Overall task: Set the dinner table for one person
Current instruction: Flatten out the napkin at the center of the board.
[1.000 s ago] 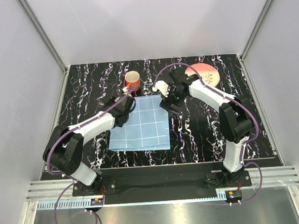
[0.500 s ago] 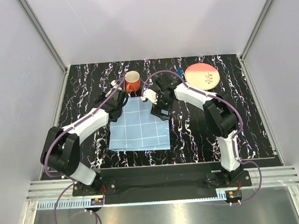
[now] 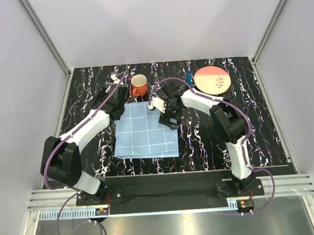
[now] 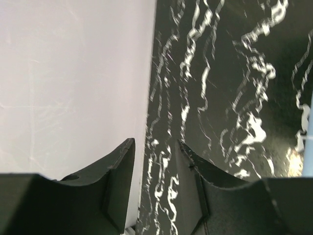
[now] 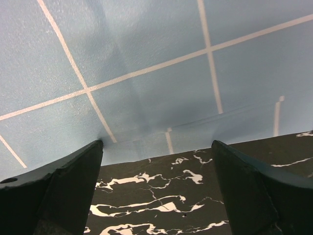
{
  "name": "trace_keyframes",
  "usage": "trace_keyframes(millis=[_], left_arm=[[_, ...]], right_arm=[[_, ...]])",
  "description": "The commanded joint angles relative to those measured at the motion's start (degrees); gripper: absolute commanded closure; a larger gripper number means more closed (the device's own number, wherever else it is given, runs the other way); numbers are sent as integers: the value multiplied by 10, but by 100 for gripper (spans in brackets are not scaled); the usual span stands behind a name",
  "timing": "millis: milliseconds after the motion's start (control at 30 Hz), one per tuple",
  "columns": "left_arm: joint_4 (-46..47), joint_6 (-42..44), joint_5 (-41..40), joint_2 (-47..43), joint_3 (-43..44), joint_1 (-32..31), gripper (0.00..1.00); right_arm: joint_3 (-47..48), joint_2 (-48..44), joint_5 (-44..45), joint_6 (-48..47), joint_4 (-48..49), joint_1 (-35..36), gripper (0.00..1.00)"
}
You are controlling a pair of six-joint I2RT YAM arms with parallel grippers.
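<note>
The dinner table [image 3: 256, 123] is black with white streaks. On its middle lies a light-blue checked mat [image 3: 146, 130]. My right gripper [image 3: 169, 119] hangs low over the mat's right edge, open wide; in the right wrist view the mat [image 5: 146, 58] edge and bare table [image 5: 161, 205] lie between its fingertips [image 5: 95, 152], nothing held. My left gripper [image 3: 117, 83] is left of the orange mug [image 3: 139, 85], near the back. Its jaws [image 4: 155, 143] stand partly apart with nothing between them, over the table [image 4: 220, 98] by the white wall [image 4: 73, 73].
A pink-and-orange plate [image 3: 212, 80] sits at the back right, with a small blue object [image 3: 188, 74] just left of it. White walls close in the table at the back and both sides.
My left gripper has left the mat's back-left corner and swung back and left, to beside the mug. My right gripper has moved left and down onto the mat's right edge.
</note>
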Motion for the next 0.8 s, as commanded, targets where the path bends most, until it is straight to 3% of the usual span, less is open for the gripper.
trace_keyframes(millis=[0, 767], left_arm=[[45, 36, -21, -28, 42, 5, 56], [42, 60, -13, -46, 60, 4, 56]], right_arm=[[-12, -1, 14, 11, -1, 6, 0], [-78, -43, 66, 39, -19, -35, 0]])
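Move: The napkin lies spread flat under the right hand's open fingertips: its middle is about 11 cm to their left, 2 cm back and 1 cm lower, its right edge only some 2 cm to their right. The mug stands roughly 18 cm ahead and 13 cm left, the plate about 22 cm ahead and 22 cm right. From the raised left hand the napkin's middle is around 18 cm right, 2 cm back and 17 cm below. The napkin's right margin is smoothed outward by the right hand, whose wide-open fingertips stay down at cloth level and sweep about 2.5 cm to the right, drifting slightly back and turning a little clockwise, slowly at first, then quicker, out across the edge. The empty left hand climbs some 5 cm away from the cloth and a little forward, its fingers tipping up. ##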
